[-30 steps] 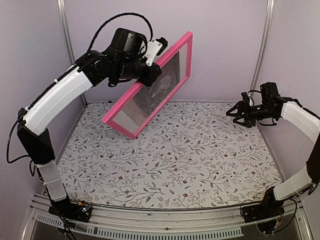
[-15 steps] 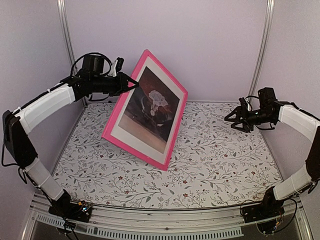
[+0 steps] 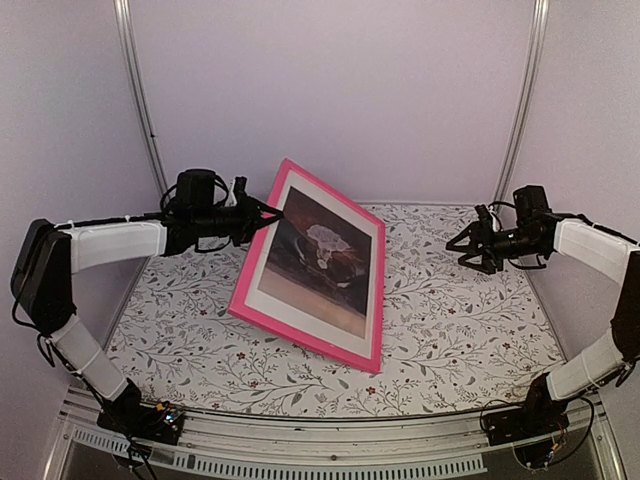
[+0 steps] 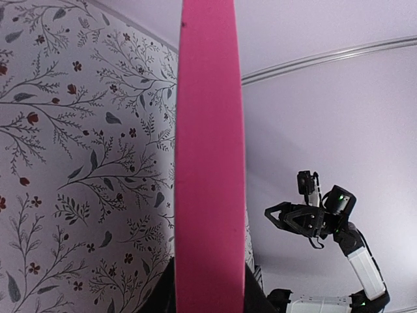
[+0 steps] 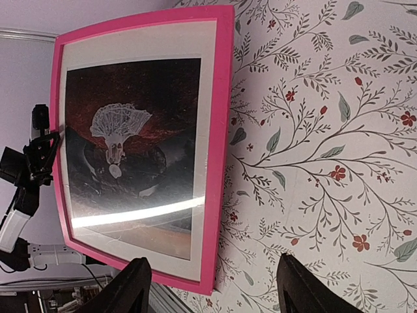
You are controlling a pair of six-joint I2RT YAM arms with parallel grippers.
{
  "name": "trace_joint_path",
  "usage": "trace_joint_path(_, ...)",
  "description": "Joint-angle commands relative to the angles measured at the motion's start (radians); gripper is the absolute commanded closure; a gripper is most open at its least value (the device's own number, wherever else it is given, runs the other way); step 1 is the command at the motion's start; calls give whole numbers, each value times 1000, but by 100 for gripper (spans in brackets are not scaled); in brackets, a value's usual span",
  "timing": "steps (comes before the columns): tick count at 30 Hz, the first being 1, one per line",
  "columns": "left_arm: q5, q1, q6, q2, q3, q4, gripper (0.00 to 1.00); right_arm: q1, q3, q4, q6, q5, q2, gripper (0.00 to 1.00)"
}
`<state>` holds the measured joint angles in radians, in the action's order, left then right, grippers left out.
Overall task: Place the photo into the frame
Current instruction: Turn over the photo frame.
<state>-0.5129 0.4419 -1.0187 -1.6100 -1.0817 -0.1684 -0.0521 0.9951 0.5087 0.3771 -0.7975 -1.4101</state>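
The pink frame (image 3: 303, 338) leans at a tilt over the floral table. Its near edge is down by the surface and its far left edge is raised. Behind its glass sits the photo (image 3: 320, 255), dark reddish with a white-dressed figure and a white margin. My left gripper (image 3: 272, 208) is shut on the frame's raised left rail. In the left wrist view that rail (image 4: 208, 130) runs straight up between the fingers (image 4: 251, 297). My right gripper (image 3: 465, 245) hovers open to the right, well apart from the frame. Its camera shows the frame (image 5: 218, 150) and photo (image 5: 130, 143) facing it, above my right gripper (image 5: 215, 287).
The floral-patterned table cover (image 3: 450, 330) stretches to the right of and in front of the frame. Pale enclosure walls stand close behind and at both sides, with metal posts (image 3: 140, 100) in the back corners.
The left arm has swung the frame down from high near the back wall, turning it picture side up, and lowered it toward the table. The right gripper has shifted slightly left.
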Motion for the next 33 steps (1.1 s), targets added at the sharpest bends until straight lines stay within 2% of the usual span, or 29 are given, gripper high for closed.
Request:
trace_joint_path(1,-63,-1,-136,18,34,-319,100,0,-37,-50,0,-28,-19,31)
trace_joint_path(13,-184,23,-138,-173,3,-349,94,-3,-109,-120,3,-34,-60,31)
trace_joint_path(19,-257,23,-116,-265,-50,-317,87,-4,-115,-140,-14,-11,-95,31)
trace_joint_path(28,-342,24,-78,-387,-104,-297,60,-4,-50,-216,-23,26,-191,30)
trace_joint_path(33,-358,18,-18,-451,-146,-242,43,-4,25,-281,-30,107,-270,30)
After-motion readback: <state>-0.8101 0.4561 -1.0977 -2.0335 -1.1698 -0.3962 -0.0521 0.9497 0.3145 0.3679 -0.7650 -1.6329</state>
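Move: The left hand holds the photo frame by its raised left edge; the frame's middle lies some 9 cm to its right, 7 cm back and 9 cm lower. The bare table spot it is taken to is about 14 cm right, 8 cm back and 20 cm below. The frame's low right edge is roughly 21 cm right, 10 cm back and 18 cm down. From the right hand that right edge lies about 16 cm left, 3 cm back and 12 cm down. The left hand lowers the raised left edge of the photo frame about 11 cm towards the table while carrying it some 5 cm to the right, the wrist turning clockwise and tipping down, and near the end its fingers, until then pinching the edge, open by about a third of their range with the edge still between them. The right hand, fingers kept open and empty, sinks about 7 cm beside the frame's right side and near the end goes some 3 cm forward, coming close without visible contact. ##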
